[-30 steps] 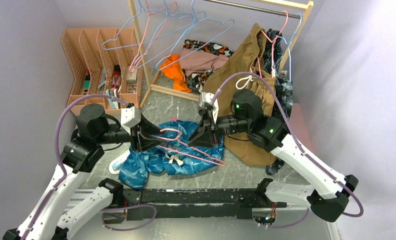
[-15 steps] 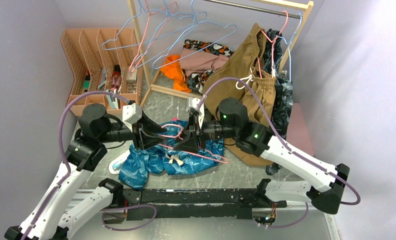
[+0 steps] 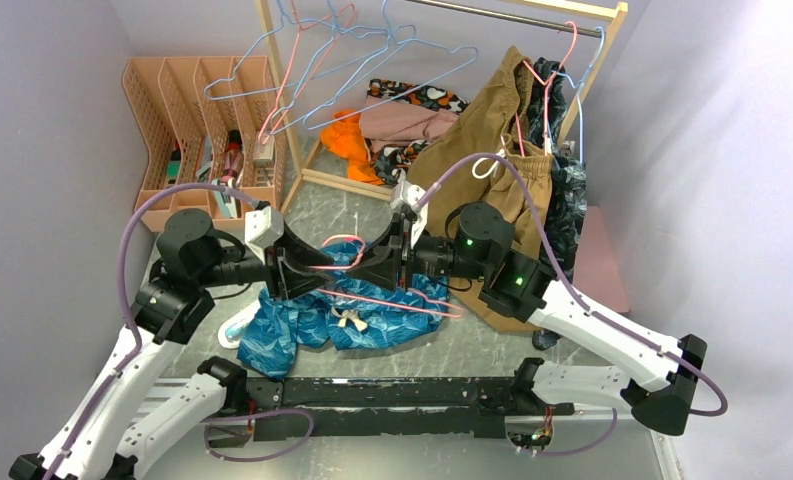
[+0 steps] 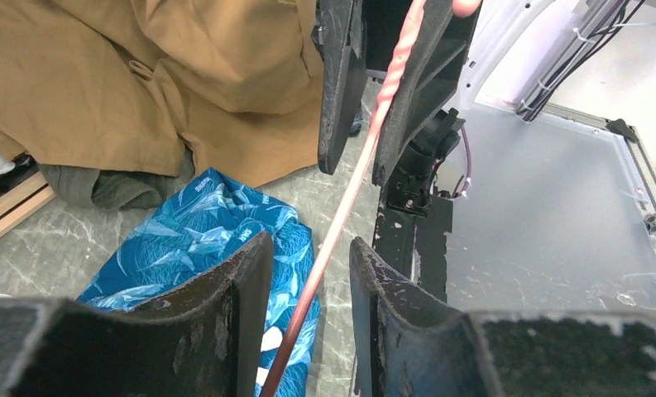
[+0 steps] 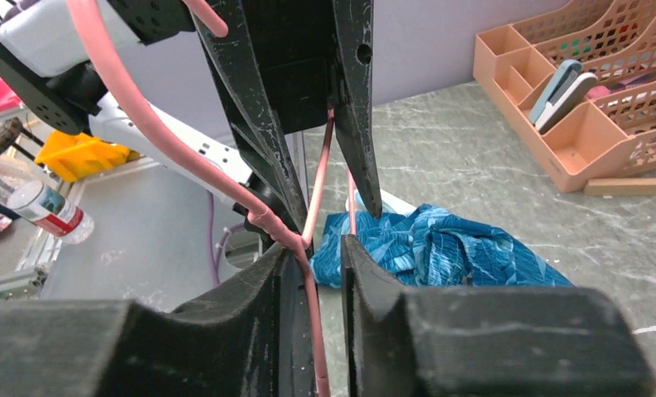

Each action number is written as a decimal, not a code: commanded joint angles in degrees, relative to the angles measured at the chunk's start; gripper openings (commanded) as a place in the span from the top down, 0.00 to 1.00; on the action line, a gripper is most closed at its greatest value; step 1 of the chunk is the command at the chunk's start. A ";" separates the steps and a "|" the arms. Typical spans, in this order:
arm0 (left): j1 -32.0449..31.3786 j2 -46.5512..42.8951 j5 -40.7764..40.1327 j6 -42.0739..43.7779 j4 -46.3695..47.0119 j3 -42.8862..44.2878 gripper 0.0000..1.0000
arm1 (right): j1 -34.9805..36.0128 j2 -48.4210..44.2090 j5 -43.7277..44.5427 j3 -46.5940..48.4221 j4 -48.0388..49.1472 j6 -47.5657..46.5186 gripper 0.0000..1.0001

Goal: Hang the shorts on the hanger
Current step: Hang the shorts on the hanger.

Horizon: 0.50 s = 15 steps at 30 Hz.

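Observation:
The teal leaf-print shorts (image 3: 292, 325) lie crumpled on the marble table under both grippers, showing too in the left wrist view (image 4: 192, 248) and the right wrist view (image 5: 448, 252). The pink hanger (image 3: 402, 303) hangs in the air above them. My left gripper (image 3: 320, 272) holds it, and its wire (image 4: 349, 182) runs between the jaws (image 4: 312, 244). My right gripper (image 3: 360, 270) faces the left one tip to tip. Its jaws (image 5: 314, 246) straddle the hanger's neck (image 5: 304, 248). The wire rests against one finger, with a small gap to the other.
Tan-brown shorts (image 3: 492, 170) and dark garments hang from the wooden rack (image 3: 272, 90) at back right. Light-blue hangers (image 3: 372, 60) dangle from its rail. A pink desk organizer (image 3: 187, 110) stands back left. Loose clothes (image 3: 402, 120) lie under the rack. A black rail (image 3: 392, 392) runs along the near edge.
My right gripper has swung left from beside the tan shorts until its jaws sit around the hanger's neck, facing the left gripper. The left arm and the hanger barely moved.

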 commanded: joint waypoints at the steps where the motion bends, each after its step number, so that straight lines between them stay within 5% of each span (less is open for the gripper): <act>1: -0.28 -0.78 -0.05 -0.75 2.38 -0.47 0.93 | 0.37 0.16 0.46 0.75 3.35 0.86 0.78; 5: -0.28 -0.84 -0.46 -0.84 2.26 -0.47 0.93 | 0.53 0.70 -1.01 1.13 2.96 0.79 0.99; 8: -0.23 -1.19 -3.25 -0.73 1.95 -0.65 0.90 | 0.55 0.53 -0.56 1.16 2.65 0.53 1.00; 11: -0.27 -1.96 -6.36 0.48 0.09 -0.07 0.45 | 0.49 -0.59 1.97 1.25 0.67 -0.83 1.00; 15: -0.21 -6.11 -9.17 1.07 0.26 -0.78 0.24 | 0.49 -2.62 4.39 1.32 -4.44 -4.88 1.00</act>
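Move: The pink hanger is still in my left hand's grip by one shoulder; its neck lies about 6 cm to my left hand's right, nearly level with it. The same neck is already between my right hand's open fingertips, about 1 cm to its left, with the hook reaching some 4 cm ahead and 2 cm left. From my left hand, the blue shorts lie roughly 4 cm ahead, 1 cm right and 32 cm down, on the table. I shut my right fingers on the hanger's neck just below the hook and keep that hand in place. Once it has the pinch, I open my left fingers to give up the shoulder and start easing that hand away, about 1 cm forward and to the left, with a small 5-degree counter-clockwise turn. ##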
